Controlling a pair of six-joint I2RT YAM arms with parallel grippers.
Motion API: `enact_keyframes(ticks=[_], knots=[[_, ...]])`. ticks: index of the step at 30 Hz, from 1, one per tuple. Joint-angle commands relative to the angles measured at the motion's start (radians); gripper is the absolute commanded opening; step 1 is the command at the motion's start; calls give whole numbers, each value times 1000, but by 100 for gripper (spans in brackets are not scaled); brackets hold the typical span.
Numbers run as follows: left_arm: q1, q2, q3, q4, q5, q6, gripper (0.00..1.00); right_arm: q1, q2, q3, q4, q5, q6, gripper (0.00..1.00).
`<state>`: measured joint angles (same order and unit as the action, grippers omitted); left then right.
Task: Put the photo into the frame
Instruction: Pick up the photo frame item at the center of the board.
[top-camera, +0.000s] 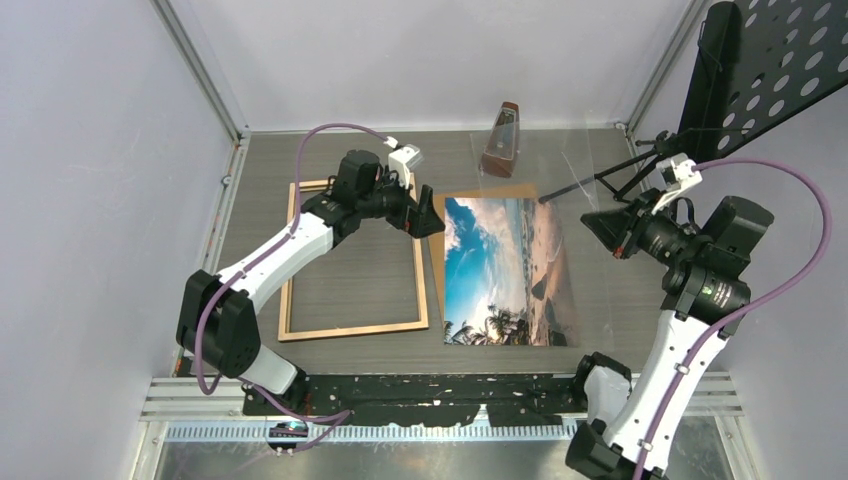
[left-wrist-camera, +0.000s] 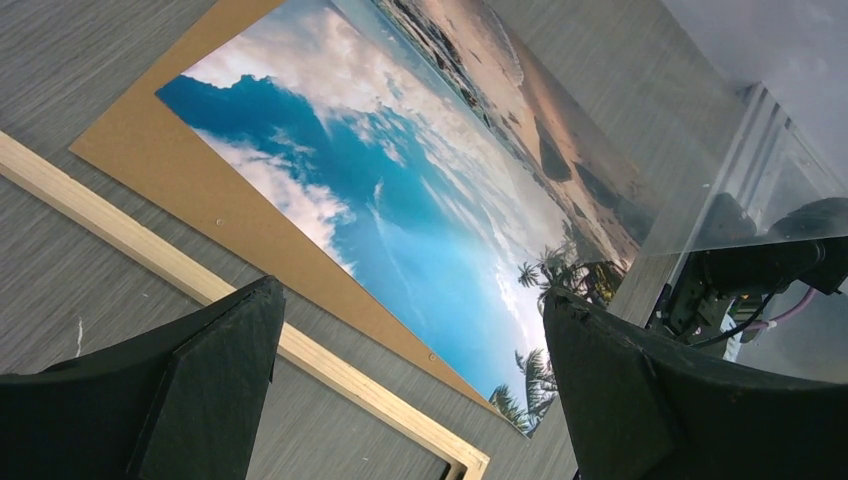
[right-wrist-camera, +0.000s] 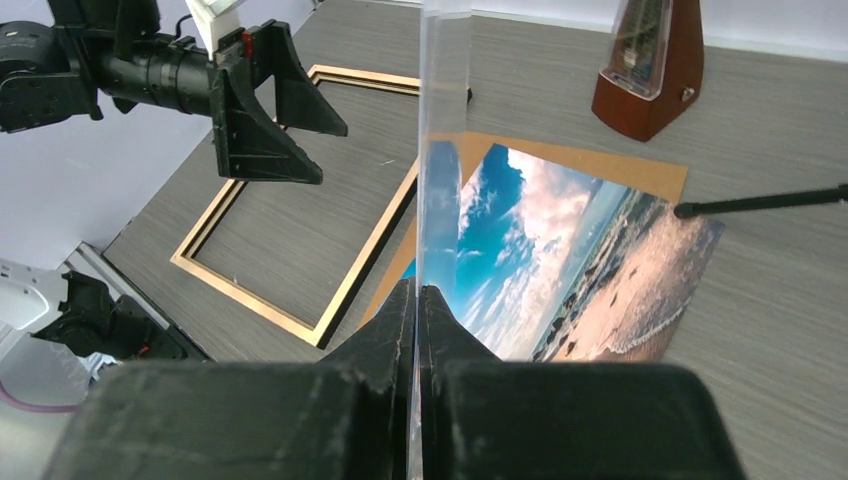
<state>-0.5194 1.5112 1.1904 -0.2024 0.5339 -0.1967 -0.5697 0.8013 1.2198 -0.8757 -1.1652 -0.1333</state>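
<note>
The photo (top-camera: 505, 270) (left-wrist-camera: 400, 190) (right-wrist-camera: 560, 260), a beach print, lies face up on a brown backing board (top-camera: 500, 190) (left-wrist-camera: 200, 190) right of the frame. The frame (top-camera: 350, 328) (left-wrist-camera: 150, 255) (right-wrist-camera: 245, 300) lies flat as a bare wood-coloured border with table showing through it. My left gripper (top-camera: 425, 212) (left-wrist-camera: 412, 300) (right-wrist-camera: 330, 155) hangs open and holds nothing, above the frame's right rail near the photo's upper left corner. My right gripper (top-camera: 585, 220) (right-wrist-camera: 420, 290) is shut on a clear pane (top-camera: 575, 160) (right-wrist-camera: 440, 100) (left-wrist-camera: 700, 150), held on edge above the photo's right side.
A brown metronome (top-camera: 502, 140) (right-wrist-camera: 650, 70) stands at the back behind the photo. A black perforated stand (top-camera: 770, 60) rises at the back right, with a thin black leg (top-camera: 600, 180) (right-wrist-camera: 760, 203) reaching to the photo's far corner. Enclosure walls close in left, right and back.
</note>
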Motion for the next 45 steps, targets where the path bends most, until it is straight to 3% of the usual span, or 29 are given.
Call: enact_keyframes(ticks=[1,12,21,27,39,45], knots=[[7,-28,37,51,-9,21,99,105,19,63,127,110,98,6],[56,-31,-10,125,63,-6,99,345,102,171,184,307,164,6],[105,-22,-115,403,196,-109,99,432,172,292,214,338,221,6],[105,23,-193,719,273,-274,99,465,206,348,232,343,271,6],[86,198,-179,1152,386,-561,99,482,229,418,276,310,369,6],[52,227,-178,1233,396,-596,99,482,224,424,294,297,402,6]])
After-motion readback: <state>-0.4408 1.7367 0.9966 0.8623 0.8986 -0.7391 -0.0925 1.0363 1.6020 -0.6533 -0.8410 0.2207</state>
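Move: The clear sheet already hangs from the closed right fingers, its middle about 10 cm ahead of them, 8 cm to their left and 5 cm lower. From the open left hand that middle is roughly 18 cm to the right, level fore and aft, and 8 cm higher. The photo lies some 3 cm ahead, 17 cm right and 21 cm below the left hand; the wooden frame about 6 cm ahead, 16 cm left, equally low. Still pinching the clear sheet by its right-hand edge, the right hand lifts it about 11 cm, carrying it left and somewhat forward over the photo; the forward part ends midway while the lift goes on. The open left hand eases forward and a little left, then swings back right and up towards the sheet's free lower corner, fingers tipping up some 30 degrees to about level. ##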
